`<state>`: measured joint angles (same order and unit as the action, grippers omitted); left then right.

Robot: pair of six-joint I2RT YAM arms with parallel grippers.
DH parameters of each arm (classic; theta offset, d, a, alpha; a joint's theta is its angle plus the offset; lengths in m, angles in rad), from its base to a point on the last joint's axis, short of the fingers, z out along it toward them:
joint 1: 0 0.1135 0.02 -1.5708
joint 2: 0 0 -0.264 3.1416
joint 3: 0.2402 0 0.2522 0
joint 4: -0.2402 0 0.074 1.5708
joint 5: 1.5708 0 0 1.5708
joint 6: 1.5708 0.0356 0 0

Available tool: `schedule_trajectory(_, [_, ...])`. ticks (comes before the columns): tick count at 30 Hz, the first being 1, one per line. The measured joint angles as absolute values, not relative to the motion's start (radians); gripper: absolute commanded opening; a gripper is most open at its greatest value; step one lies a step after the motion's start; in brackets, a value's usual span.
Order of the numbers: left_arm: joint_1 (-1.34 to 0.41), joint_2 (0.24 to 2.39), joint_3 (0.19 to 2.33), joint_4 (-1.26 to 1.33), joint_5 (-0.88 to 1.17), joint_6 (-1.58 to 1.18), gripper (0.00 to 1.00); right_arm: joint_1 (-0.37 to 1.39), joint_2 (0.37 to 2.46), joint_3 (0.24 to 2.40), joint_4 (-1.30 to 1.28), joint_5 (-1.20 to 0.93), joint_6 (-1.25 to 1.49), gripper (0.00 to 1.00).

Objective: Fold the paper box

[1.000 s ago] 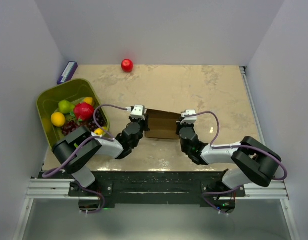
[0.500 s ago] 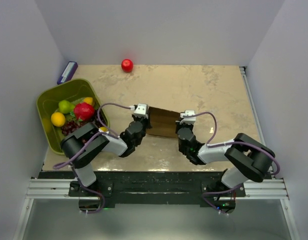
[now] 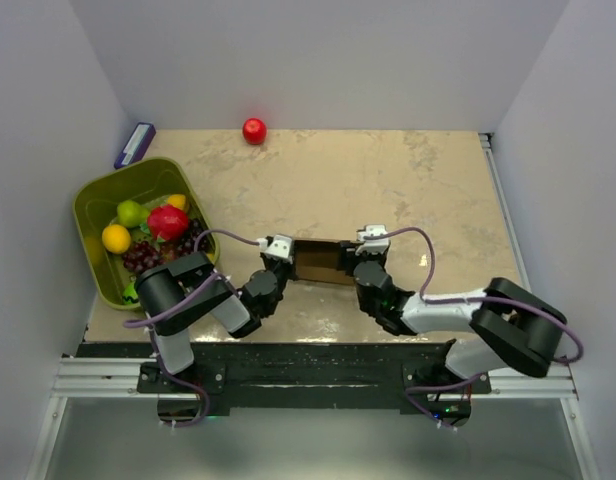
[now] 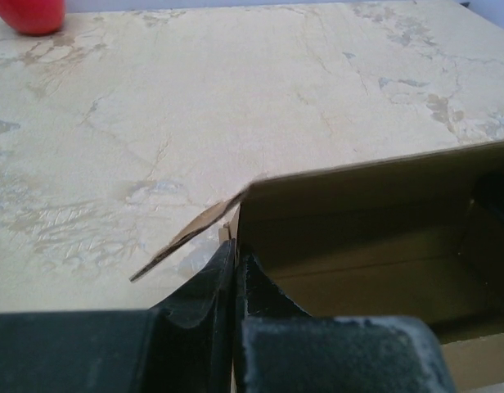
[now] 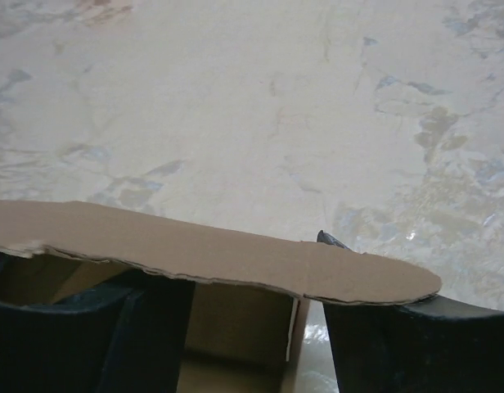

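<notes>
The brown paper box (image 3: 318, 262) lies on the table between my two arms, its open side facing up and towards me. My left gripper (image 3: 287, 266) is at its left end, shut on the edge of the box wall (image 4: 358, 237); the fingers (image 4: 211, 286) pinch the cardboard at the corner, beside a small loose flap. My right gripper (image 3: 350, 266) is at the right end, open. In the right wrist view a curved box flap (image 5: 195, 246) lies across the gap between the spread fingers (image 5: 399, 344), with the box's inside below it.
An olive-green bin (image 3: 138, 178) with several fruits stands at the left. A red ball (image 3: 254, 130) (image 4: 29, 12) rests near the back wall, and a small purple-blue object (image 3: 135, 143) lies in the back left corner. Walls close in three sides.
My right gripper has gone from shut to open, letting go of the box's right end. The box has sunk and tipped, showing a narrower face from above. My left gripper has shifted slightly nearer.
</notes>
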<state>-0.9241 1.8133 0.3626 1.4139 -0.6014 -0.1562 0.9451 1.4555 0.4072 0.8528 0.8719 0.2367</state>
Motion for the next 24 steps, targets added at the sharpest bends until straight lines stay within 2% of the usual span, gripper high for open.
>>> schedule_trajectory(3, [-0.943, 1.813, 0.361, 1.414, -0.619, -0.132, 0.0, 0.951, 1.319, 0.407, 0.713, 0.82, 0.286, 0.8])
schedule_trajectory(13, [-0.97, 1.787, 0.321, 1.397, -0.628, -0.107, 0.13, 0.953, 0.778, 0.384, 0.173, 0.562, 0.43, 0.88])
schedule_trajectory(18, [-0.988, 1.769, 0.294, 1.356, -0.614, -0.082, 0.34, 0.955, 0.605, 0.416, -0.009, 0.505, 0.479, 0.88])
schedule_trajectory(24, [-1.01, 1.685, 0.243, 1.317, -0.586, -0.067, 0.58, 0.955, 0.668, 0.58, -0.065, 0.498, 0.515, 0.87])
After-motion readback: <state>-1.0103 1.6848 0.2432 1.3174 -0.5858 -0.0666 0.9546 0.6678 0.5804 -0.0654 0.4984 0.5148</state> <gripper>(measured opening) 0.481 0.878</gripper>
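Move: The paper box stands open between the grippers. Its middle is about 7 cm to the right of the left hand, level with it and some 3 cm lower; from the right hand it lies about 6 cm to the left, level and 5 cm lower. The raised lid's front flap crosses about 2 cm ahead of both hands, around 3 cm above the left and 1 cm above the right. The green basket's middle is roughly 33 cm left and 5 cm ahead of the left hand. Draw the right gripper back out from around the box's right wall, spreading its already open fingers wider; go back about 9 cm while rising, then climb steeply to some 13 cm above the start, rolling its left side up and turning counter-clockwise about 20 degrees each. Ease the left gripper back 4 cm and slightly down, and open its shut fingers to let go of the box's left edge. ##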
